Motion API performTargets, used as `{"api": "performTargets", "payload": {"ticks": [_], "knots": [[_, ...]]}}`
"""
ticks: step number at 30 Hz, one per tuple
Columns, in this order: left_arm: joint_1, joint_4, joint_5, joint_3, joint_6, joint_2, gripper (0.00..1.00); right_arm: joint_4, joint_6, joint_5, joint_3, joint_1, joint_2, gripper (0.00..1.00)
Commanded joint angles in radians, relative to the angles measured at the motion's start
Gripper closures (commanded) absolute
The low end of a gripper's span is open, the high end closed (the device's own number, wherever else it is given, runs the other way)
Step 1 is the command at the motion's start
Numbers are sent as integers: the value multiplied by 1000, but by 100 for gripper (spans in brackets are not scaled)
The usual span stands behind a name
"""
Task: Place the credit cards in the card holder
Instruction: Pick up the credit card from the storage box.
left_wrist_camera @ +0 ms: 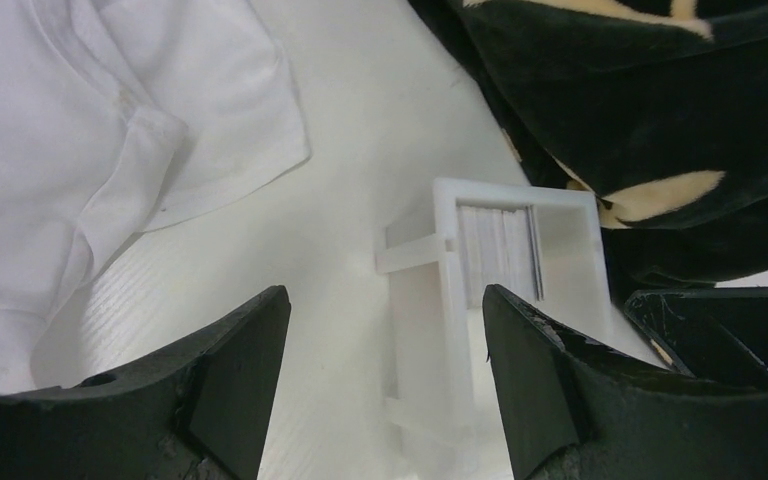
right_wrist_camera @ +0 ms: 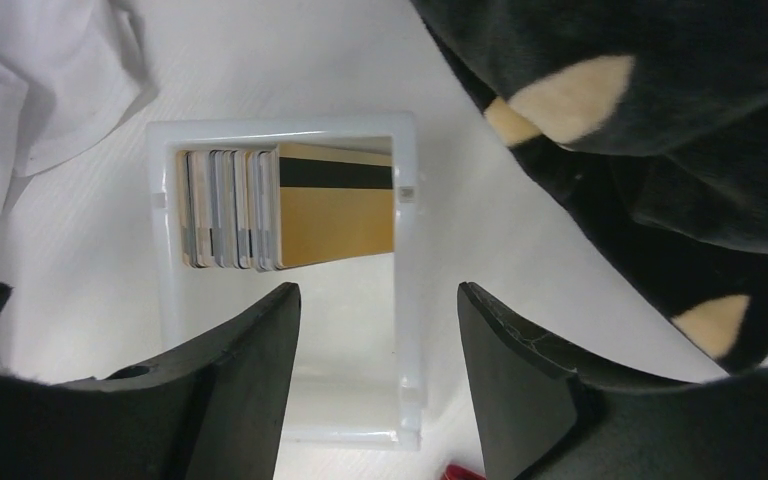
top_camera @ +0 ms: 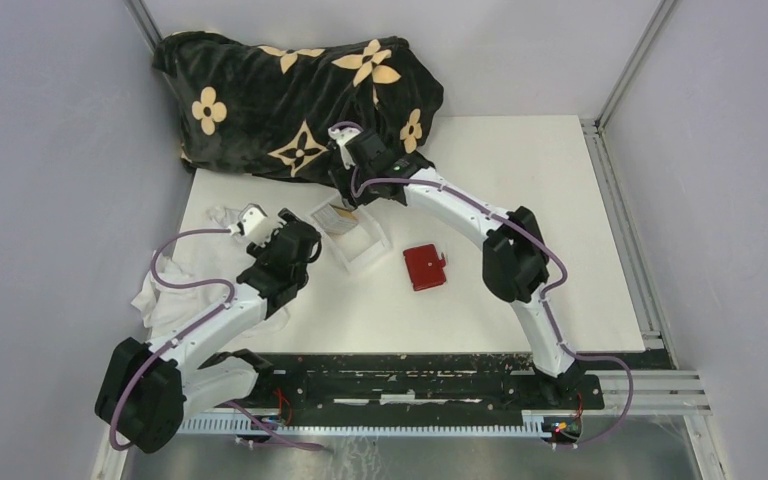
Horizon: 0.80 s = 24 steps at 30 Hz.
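The credit cards (right_wrist_camera: 260,208) stand on edge in a white plastic box (right_wrist_camera: 406,250); a yellow-orange one with a black stripe (right_wrist_camera: 338,212) faces out, with grey and light blue ones beside it. In the top view the box (top_camera: 368,255) sits mid-table, cards (top_camera: 338,216) at its far end. The card holder (top_camera: 426,266), red and closed, lies to the box's right. My right gripper (right_wrist_camera: 376,288) hangs open above the box, its right wall between the fingers. My left gripper (left_wrist_camera: 385,292) is open at the box's (left_wrist_camera: 440,330) left side. Neither holds anything.
A black blanket with beige flowers (top_camera: 300,100) is heaped at the back, close behind the box. A white cloth (top_camera: 175,285) lies crumpled at the left under the left arm. A sliver of red wallet (right_wrist_camera: 465,472) shows at the right wrist view's bottom edge.
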<state>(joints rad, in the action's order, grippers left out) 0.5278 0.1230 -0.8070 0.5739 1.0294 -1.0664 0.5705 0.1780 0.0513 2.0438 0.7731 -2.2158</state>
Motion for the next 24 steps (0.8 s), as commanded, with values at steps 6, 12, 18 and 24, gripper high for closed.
{"api": "performTargets", "payload": {"ticks": [6, 12, 18, 24], "knots": [[-93, -139, 109, -41, 41, -70, 24, 50, -12, -65, 175, 38, -104, 35], [-116, -182, 135, -55, 56, -128, 24, 73, 4, -102, 255, 38, -173, 36], [-123, -233, 142, -69, 76, -180, 24, 88, 14, -130, 324, 38, -228, 36], [-128, -275, 141, -86, 92, -203, 25, 101, 26, -153, 383, 33, -278, 37]]}}
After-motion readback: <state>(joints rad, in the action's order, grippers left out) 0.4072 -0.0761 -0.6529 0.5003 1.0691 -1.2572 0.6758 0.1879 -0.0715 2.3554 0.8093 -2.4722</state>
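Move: The credit cards stand in the storage box about 5 cm left of the right hand, level with it and some 8 cm below. The box's middle is 3 cm back and 2 cm right of the cards; the red card holder is 10 cm back and 12 cm right of the right hand. From the left hand the box lies about 10 cm right, level ahead and 11 cm lower, the cards 3 cm ahead and 8 cm right. Right hand slides left about 5 cm, sinking 4 over the cards; open left hand descends 6 beside the box. ##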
